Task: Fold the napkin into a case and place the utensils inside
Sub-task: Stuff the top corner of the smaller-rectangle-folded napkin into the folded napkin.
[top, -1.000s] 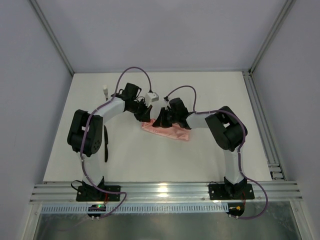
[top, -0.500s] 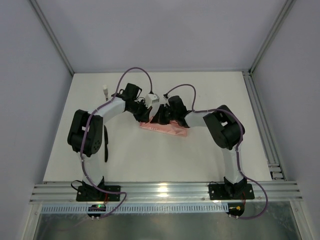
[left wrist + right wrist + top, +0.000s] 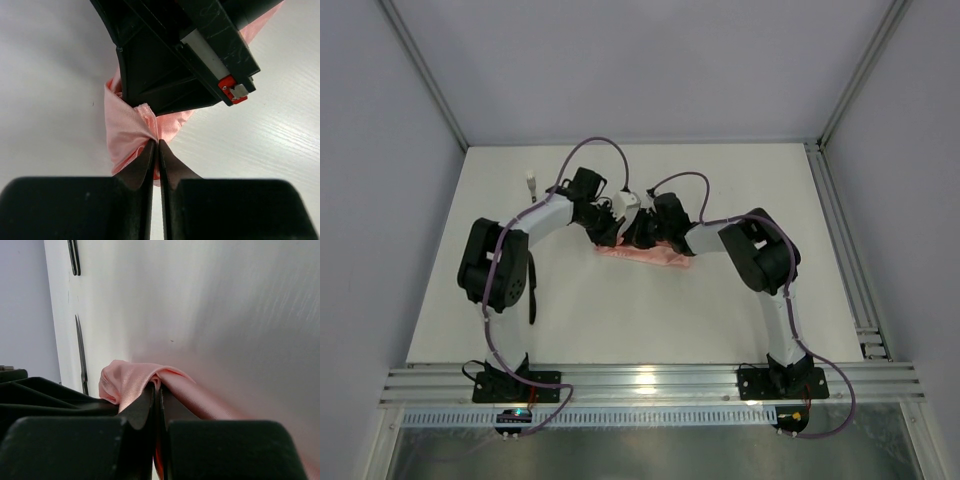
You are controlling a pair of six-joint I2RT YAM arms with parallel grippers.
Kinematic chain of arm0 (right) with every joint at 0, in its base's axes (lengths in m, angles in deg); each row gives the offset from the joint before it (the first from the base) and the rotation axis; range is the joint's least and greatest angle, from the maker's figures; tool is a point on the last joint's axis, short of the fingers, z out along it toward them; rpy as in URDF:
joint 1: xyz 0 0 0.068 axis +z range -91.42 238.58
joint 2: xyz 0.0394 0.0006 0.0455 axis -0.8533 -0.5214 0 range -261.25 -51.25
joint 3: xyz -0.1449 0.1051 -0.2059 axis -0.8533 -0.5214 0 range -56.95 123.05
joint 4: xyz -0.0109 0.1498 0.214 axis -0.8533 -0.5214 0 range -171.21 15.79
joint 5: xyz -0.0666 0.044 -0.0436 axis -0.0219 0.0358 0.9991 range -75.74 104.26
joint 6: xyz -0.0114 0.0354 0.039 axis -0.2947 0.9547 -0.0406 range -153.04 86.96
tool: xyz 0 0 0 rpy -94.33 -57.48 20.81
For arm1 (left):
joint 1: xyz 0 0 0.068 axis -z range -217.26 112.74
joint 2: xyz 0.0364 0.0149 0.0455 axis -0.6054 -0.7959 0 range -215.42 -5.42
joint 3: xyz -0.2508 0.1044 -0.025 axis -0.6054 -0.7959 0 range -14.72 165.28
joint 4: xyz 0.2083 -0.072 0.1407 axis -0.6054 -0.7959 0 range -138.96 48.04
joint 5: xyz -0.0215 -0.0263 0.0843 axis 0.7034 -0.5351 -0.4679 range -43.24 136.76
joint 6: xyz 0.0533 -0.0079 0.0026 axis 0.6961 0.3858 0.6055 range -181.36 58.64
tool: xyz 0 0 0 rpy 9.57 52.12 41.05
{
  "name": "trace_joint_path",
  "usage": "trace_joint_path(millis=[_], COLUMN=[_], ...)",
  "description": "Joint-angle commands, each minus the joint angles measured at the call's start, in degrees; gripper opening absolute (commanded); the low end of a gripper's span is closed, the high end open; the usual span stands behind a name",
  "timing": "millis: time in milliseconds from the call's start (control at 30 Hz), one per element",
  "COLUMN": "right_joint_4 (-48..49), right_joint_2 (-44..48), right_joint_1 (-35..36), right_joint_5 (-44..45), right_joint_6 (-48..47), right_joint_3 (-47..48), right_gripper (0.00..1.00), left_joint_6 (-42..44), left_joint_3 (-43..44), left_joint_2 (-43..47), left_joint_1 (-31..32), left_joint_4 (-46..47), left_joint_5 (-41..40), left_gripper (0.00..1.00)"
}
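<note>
The salmon-pink napkin [image 3: 660, 256] lies bunched in a narrow strip at mid-table, under both grippers. My left gripper [image 3: 612, 234] pinches a raised fold of the napkin [image 3: 127, 132] between nearly closed fingertips [image 3: 156, 144]. My right gripper [image 3: 642, 236] faces it, fingertip to fingertip, and is shut on a fold of the same napkin [image 3: 131, 379] at its tips [image 3: 157, 388]. The right gripper's black body fills the top of the left wrist view. Two slim black utensils [image 3: 81, 354] [image 3: 73, 257] lie on the table beyond the napkin in the right wrist view. No finished case shows.
A small white object [image 3: 531, 183] stands at the back left of the white table [image 3: 750, 180]. A dark slim piece [image 3: 532, 303] lies beside the left arm's lower link. Metal rails [image 3: 840, 230] run along the right side and front edge.
The right gripper has shifted slightly toward the back and left with the napkin pinched, and the pink strip has been drawn narrower and further back. The left jaws have eased apart very slightly.
</note>
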Motion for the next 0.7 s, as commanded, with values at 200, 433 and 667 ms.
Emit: trace_joint_path(millis=[200, 433, 667], right_joint_4=[-1.11, -11.92, -17.37], right_joint_2=[-0.8, 4.55, 9.74], right_joint_1=[0.04, -1.19, -4.35], right_joint_5=[-0.75, -1.99, -3.22], right_joint_6=[-2.09, -10.88, -14.4], right_joint_3=[3.63, 5.83, 3.54], right_gripper=[0.04, 0.16, 0.25], left_joint_6=[1.54, -1.36, -3.03], left_joint_3=[4.95, 5.92, 7.5], left_joint_2=[-7.69, -8.39, -9.27], left_joint_1=[1.43, 0.46, -1.03], left_joint_4=[-6.34, -6.43, -7.57], left_joint_5=[-5.03, -6.45, -2.15], left_gripper=[0.07, 0.06, 0.06])
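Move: Between the right fingers, at the hand point, is the tucked napkin corner; the body of the folded napkin lies roughly 4 cm back and 3 cm to the right, about 2 cm lower. From the left hand, shut on the napkin's left end, that corner is some 4 cm to the right, 1 cm ahead and 2 cm down. The knife lies about 19 cm left and 11 cm back of the left hand, the fork about 18 cm left and 10 cm ahead. Letting go of the tucked corner, the right hand first stays in place with its pinch shut, then opens its fingers to about a quarter and backs off some 3 cm to the right and 2 cm up. Before that, the left hand lowers the napkin's left end about 2.5 cm towards the table and then holds it there, still pinched. ##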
